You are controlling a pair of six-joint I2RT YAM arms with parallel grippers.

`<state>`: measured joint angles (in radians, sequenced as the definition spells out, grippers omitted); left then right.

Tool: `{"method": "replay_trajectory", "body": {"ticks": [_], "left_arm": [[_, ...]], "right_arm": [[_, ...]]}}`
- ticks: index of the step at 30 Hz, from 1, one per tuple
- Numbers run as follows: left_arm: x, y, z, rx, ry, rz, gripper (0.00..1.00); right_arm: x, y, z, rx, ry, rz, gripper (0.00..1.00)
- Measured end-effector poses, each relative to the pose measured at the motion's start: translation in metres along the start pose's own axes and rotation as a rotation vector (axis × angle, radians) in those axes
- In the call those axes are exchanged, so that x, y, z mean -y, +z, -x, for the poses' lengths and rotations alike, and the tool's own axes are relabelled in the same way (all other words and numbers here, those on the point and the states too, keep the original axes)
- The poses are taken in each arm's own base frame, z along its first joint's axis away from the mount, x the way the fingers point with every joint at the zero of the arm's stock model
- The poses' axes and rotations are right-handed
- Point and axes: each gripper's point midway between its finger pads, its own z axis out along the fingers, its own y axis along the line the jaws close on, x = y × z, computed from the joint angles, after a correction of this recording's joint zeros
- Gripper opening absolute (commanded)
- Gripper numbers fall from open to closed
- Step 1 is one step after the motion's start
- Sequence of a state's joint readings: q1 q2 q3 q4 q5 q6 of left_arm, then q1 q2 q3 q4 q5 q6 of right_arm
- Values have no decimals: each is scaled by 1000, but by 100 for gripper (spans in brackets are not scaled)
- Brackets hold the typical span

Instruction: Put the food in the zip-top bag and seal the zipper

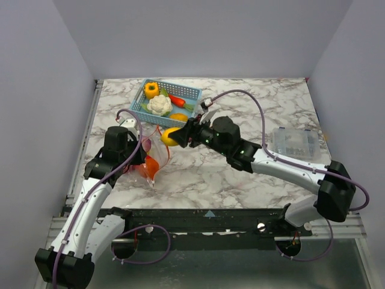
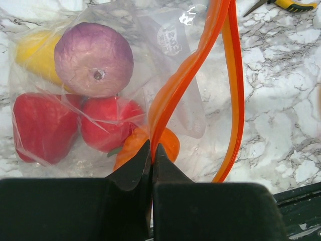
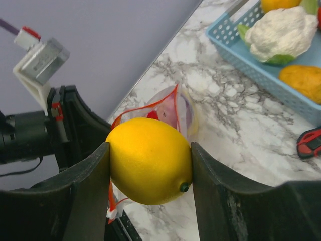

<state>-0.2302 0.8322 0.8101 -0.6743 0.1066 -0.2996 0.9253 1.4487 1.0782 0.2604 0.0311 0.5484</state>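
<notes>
The zip-top bag (image 2: 165, 35) lies on the marble with its mouth held up. My left gripper (image 2: 152, 150) is shut on its red-orange zipper (image 2: 200, 55) strip. Inside the bag are a purple onion (image 2: 94, 59), a yellow piece (image 2: 32, 50), two red fruits (image 2: 42, 128) and an orange piece (image 2: 170, 143). My right gripper (image 3: 150, 165) is shut on a yellow lemon (image 3: 150, 160), held in the air just in front of the bag's mouth (image 3: 170, 108). From above, the lemon (image 1: 169, 136) hangs right of the bag (image 1: 154, 158) and my left gripper (image 1: 142, 158).
The blue basket (image 1: 190, 91) stands at the back with a cauliflower (image 1: 159, 105), a yellow pepper (image 1: 151, 89), a red piece and an orange one. A clear lidded box (image 1: 295, 143) sits at the right. A tool with yellow handles (image 2: 293, 4) lies beyond the bag.
</notes>
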Motion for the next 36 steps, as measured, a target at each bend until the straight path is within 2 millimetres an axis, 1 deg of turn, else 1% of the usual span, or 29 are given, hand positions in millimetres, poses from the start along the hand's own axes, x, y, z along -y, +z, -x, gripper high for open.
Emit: {"method": "replay_trajectory", "body": {"ticks": [2,5,8,10,12,14,15,17,18,19,20,21,24,26,28,34,36], "left_arm": [[1,-2,1,9,1,-5,0],[2,-4,3,21,3,-12,0],[4,-6,3,31,4,-24,0],[5,-6,3,35,4,-29,0],[6,-8,5,45,5,-33,0],[6,-9,6,52,6,-36,0],[7,-10,6,57,6,-37,0],[7,-10,7,62,7,-39,0],[7,-10,8,63,7,-40,0],[7,-10,8,63,7,-41,0],[7,-10,7,62,7,-42,0],[7,-10,7,62,6,-41,0],[7,-9,7,60,5,-42,0],[7,-9,7,60,5,-42,0],[7,-9,7,61,5,-42,0],[8,-10,7,63,5,-43,0],[8,-10,7,63,5,-43,0]], "right_arm": [[-11,2,-15,-27,-25,15,0],[-23,8,-42,-63,-56,13,0],[-24,18,-68,-90,-87,-23,0],[-20,27,-83,-99,-104,-65,1],[-12,35,-95,-103,-120,-113,9],[-2,41,-102,-101,-130,-155,20],[1,45,-104,-99,-133,-171,26],[4,54,-104,-87,-136,-193,32],[3,59,-102,-79,-136,-199,35],[0,64,-96,-60,-132,-202,41],[1,67,-97,-60,-132,-204,45],[0,69,-95,-54,-131,-204,54],[-5,74,-88,-35,-126,-203,72],[-6,76,-84,-26,-123,-204,82],[-7,77,-82,-21,-123,-205,90],[-8,77,-81,-19,-123,-205,90],[-9,77,-80,-19,-123,-204,87]]}}
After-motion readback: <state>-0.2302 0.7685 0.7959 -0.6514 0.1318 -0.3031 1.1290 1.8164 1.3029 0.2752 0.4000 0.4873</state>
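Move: My right hand already grips the yellow fruit. The open bag mouth it is bound for lies about 9 cm to its left, 1 cm back and 9 cm lower. Inside the bag and some 17 cm below my right hand, the orange pepper sits 13 cm left and 8 cm back, and the purple vegetable 16 cm left and 5 cm ahead. From my left hand, which pinches the bag's edge, the mouth is about 7 cm right, 4 cm ahead, 2 cm lower. I carry the yellow fruit left about 8 cm and down some 9 cm into the bag mouth, swinging back a few centimetres and forward again while my right fingers dip about 10 degrees and turn slightly clockwise. I come up about 2 cm while still easing left, then spread the fingers to let go. My left hand keeps its pinch on the zipper edge and raises it about 1 cm. ##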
